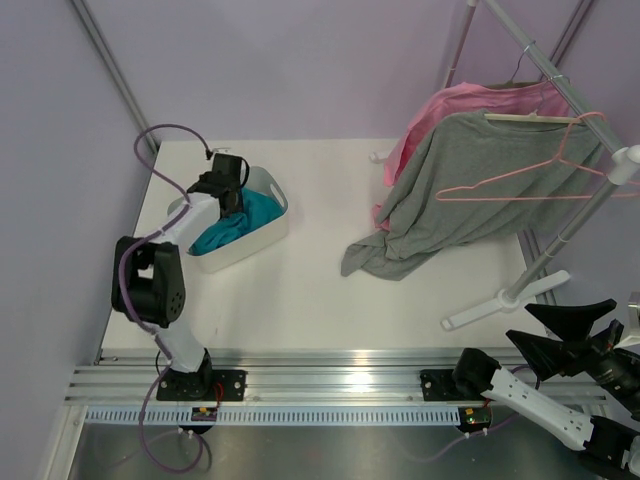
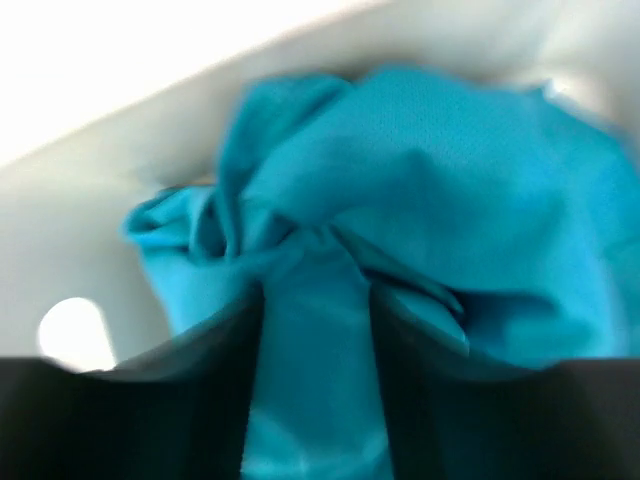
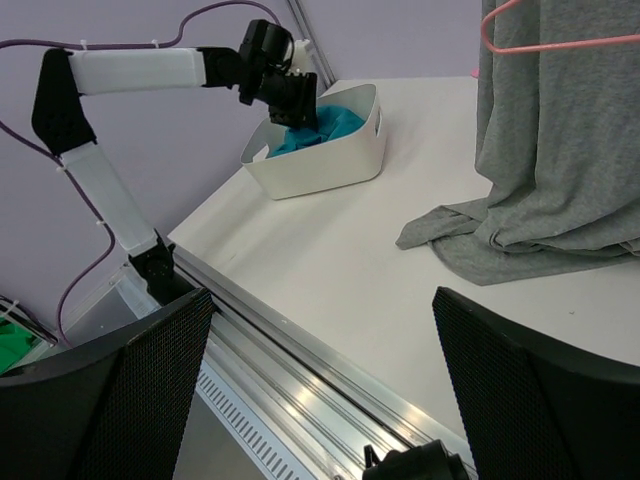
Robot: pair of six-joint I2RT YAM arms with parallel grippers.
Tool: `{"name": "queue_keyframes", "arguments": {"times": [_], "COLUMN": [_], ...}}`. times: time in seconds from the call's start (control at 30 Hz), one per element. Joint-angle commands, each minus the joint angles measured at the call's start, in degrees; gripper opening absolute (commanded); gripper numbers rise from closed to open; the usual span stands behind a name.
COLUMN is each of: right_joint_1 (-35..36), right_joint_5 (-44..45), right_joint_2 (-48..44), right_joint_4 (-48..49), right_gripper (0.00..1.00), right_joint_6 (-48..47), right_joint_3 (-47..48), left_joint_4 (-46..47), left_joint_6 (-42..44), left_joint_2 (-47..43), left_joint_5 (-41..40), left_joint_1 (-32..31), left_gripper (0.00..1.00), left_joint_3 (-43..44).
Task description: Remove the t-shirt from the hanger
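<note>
The teal t-shirt (image 1: 250, 213) lies bunched in a white bin (image 1: 262, 238) at the table's left; it also shows in the left wrist view (image 2: 450, 180) and the right wrist view (image 3: 325, 125). My left gripper (image 1: 234, 203) reaches down into the bin, its fingers partly open around a strip of the teal cloth (image 2: 315, 330). The pink wire hanger (image 1: 520, 190) hangs bare on the rack at the right, in front of a grey shirt; it also shows in the right wrist view (image 3: 560, 45). My right gripper (image 1: 520, 323) is open and empty over the front rail (image 3: 320, 300).
A grey t-shirt (image 1: 450, 200) on a wooden hanger (image 1: 530, 117) and a pink t-shirt (image 1: 440, 110) hang from the clothes rack (image 1: 565, 235), the grey hem trailing on the table. The rack's white foot (image 1: 500, 300) stands at the right front.
</note>
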Motion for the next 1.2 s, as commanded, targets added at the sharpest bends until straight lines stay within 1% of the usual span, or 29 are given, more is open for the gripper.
{"name": "queue_keyframes", "arguments": {"times": [0.0, 0.1, 0.17, 0.2, 0.3, 0.37, 0.43, 0.47, 0.5, 0.53, 0.57, 0.6, 0.63, 0.67, 0.7, 0.73, 0.83, 0.87, 0.9, 0.93, 1.0, 1.07, 1.1, 1.13, 1.17], "right_joint_1": [0.0, 0.0, 0.0, 0.0, 0.0, 0.0, 0.0, 0.0, 0.0, 0.0, 0.0, 0.0, 0.1, 0.0, 0.0, 0.0, 0.0, 0.0, 0.0, 0.0, 0.1, 0.0, 0.0, 0.0, 0.0], "right_joint_5": [0.5, 1.3, 1.0, 0.8, 0.3, 0.6, 1.3, 1.8, 3.0, 3.8, 4.7, 5.5, 7.0, 7.8, 9.0, 9.3, 9.6, 9.4, 9.3, 9.6, 11.4, 13.4, 13.8, 13.7, 12.0], "right_joint_2": [-1.4, -1.0, 0.7, 0.8, 0.8, 1.0, 1.7, 2.3, 2.7, 4.2, 5.3, 6.3, 8.1, 9.0, 9.7, 10.7, 12.2, 12.6, 13.1, 15.1, 18.4, 24.0, 26.4, 27.0, 27.1], "right_joint_4": [2.4, 2.2, 2.1, 2.2, 2.4, 2.2, 1.9, 1.9, 1.9, 1.9, 1.6, 1.4, 1.2, 1.2, 1.7, 2.1, 5.1, 7.6, 8.8, 10.1, 13.1, 15.0, 15.9, 17.5, 22.0], "right_gripper": [1.00, 0.99, 1.00, 1.00, 1.00, 1.00, 0.99, 1.00, 1.00, 1.00, 1.00, 0.99, 1.00, 0.99, 0.99, 0.99, 0.99, 0.99, 1.00, 1.00, 0.99, 1.00, 1.00, 1.00, 0.99], "right_joint_6": [0.4, 0.7, 1.5, 2.1, 3.0, 3.4, 3.8, 3.9, 3.9, 4.0, 4.4, 4.7, 4.9, 5.1, 5.9, 6.3, 8.5, 9.0, 9.3, 9.5, 10.9, 12.3, 12.8, 12.5, 11.3], "right_joint_3": [-0.5, -0.4, -0.3, -0.4, -0.4, -0.4, -0.3, -0.3, -0.3, -0.4, -0.3, -0.3, -0.3, -0.3, -0.6, -0.7, -2.3, -4.5, -5.8, -7.0, -9.7, -10.5, -10.6, -11.1, -12.4], "left_joint_4": [0.4, 0.4, -1.0, -2.9, -4.6, -4.6, -2.7, -1.3, 1.6, 3.4, 7.1, 8.9, 10.2, 11.5, 13.3, 13.4, 14.0, 14.3, 14.3, 14.4, 14.0, 14.2, 14.8, 14.9, 14.3], "left_joint_6": [-0.9, -0.8, -1.4, -1.8, -2.4, -3.1, -3.1, -3.1, -3.4, -4.4, -5.0, -5.8, -7.1, -7.6, -8.1, -8.7, -8.5, -8.5, -8.2, -8.0, -7.6, -9.8, -11.0, -11.7, -12.0], "left_joint_2": [-10.9, -16.8, -19.0, -19.2, -20.7, -22.2, -26.0, -27.8, -32.4, -35.0, -37.8, -40.7, -46.2, -48.7, -53.4, -55.3, -61.1, -62.6, -64.3, -68.1, -72.4, -78.4, -79.8, -80.4, -80.7], "left_joint_5": [1.2, 4.7, 5.7, 5.9, 7.1, 7.9, 11.8, 13.5, 16.8, 19.2, 23.5, 25.1, 27.4, 28.7, 30.9, 32.4, 41.7, 45.0, 45.4, 44.8, 43.9, 43.0, 43.8, 44.5, 45.1], "left_joint_1": [0.0, 0.0, 0.0, 0.0, 0.0, -0.1, -0.7, -1.3, -2.6, -3.3, -3.9, -4.8, -6.3, -7.1, -8.8, -9.6, -13.4, -14.5, -17.3, -18.7, -21.5, -21.7, -21.7, -21.7, -21.7], "left_gripper": [0.58, 0.70, 0.71, 0.70, 0.66, 0.65, 0.65, 0.66, 0.70, 0.99, 0.99, 0.99, 0.99, 0.99, 0.99, 0.99, 0.99, 0.99, 0.99, 0.99, 0.99, 0.99, 0.99, 0.99, 0.99], "left_joint_3": [1.3, -0.3, -0.6, -0.5, -1.5, -3.8, -6.7, -7.8, -9.1, -11.8, -13.3, -14.8, -16.1, -18.4, -19.6, -21.0, -23.3, -25.5, -26.7, -28.0, -31.4, -33.9, -37.1, -38.1, -39.1]}}
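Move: The left hand, fingers part open, is down in the white basket; the teal t-shirt's middle is about 2 cm back from it and 5 cm below. The basket's middle lies some 3 cm back and 1 cm left, 5 cm lower. The grey t-shirt's hem is roughly 32 cm right, 13 cm back. From the right hand, that hem is about 26 cm ahead, 9 cm left, 34 cm below; the teal t-shirt is 37 cm ahead, 39 cm left. Straight up out of the basket first, the left hand leaves the teal t-shirt as its fingers finish opening, then sweeps back and right, ending some 27 cm back and 20 cm higher, its downward fingers swinging up and clockwise. After a pause the right hand, empty and wide open, moves left and forward about 14 cm, sinking slightly and tipping down, towards the grey t-shirt's hem. ##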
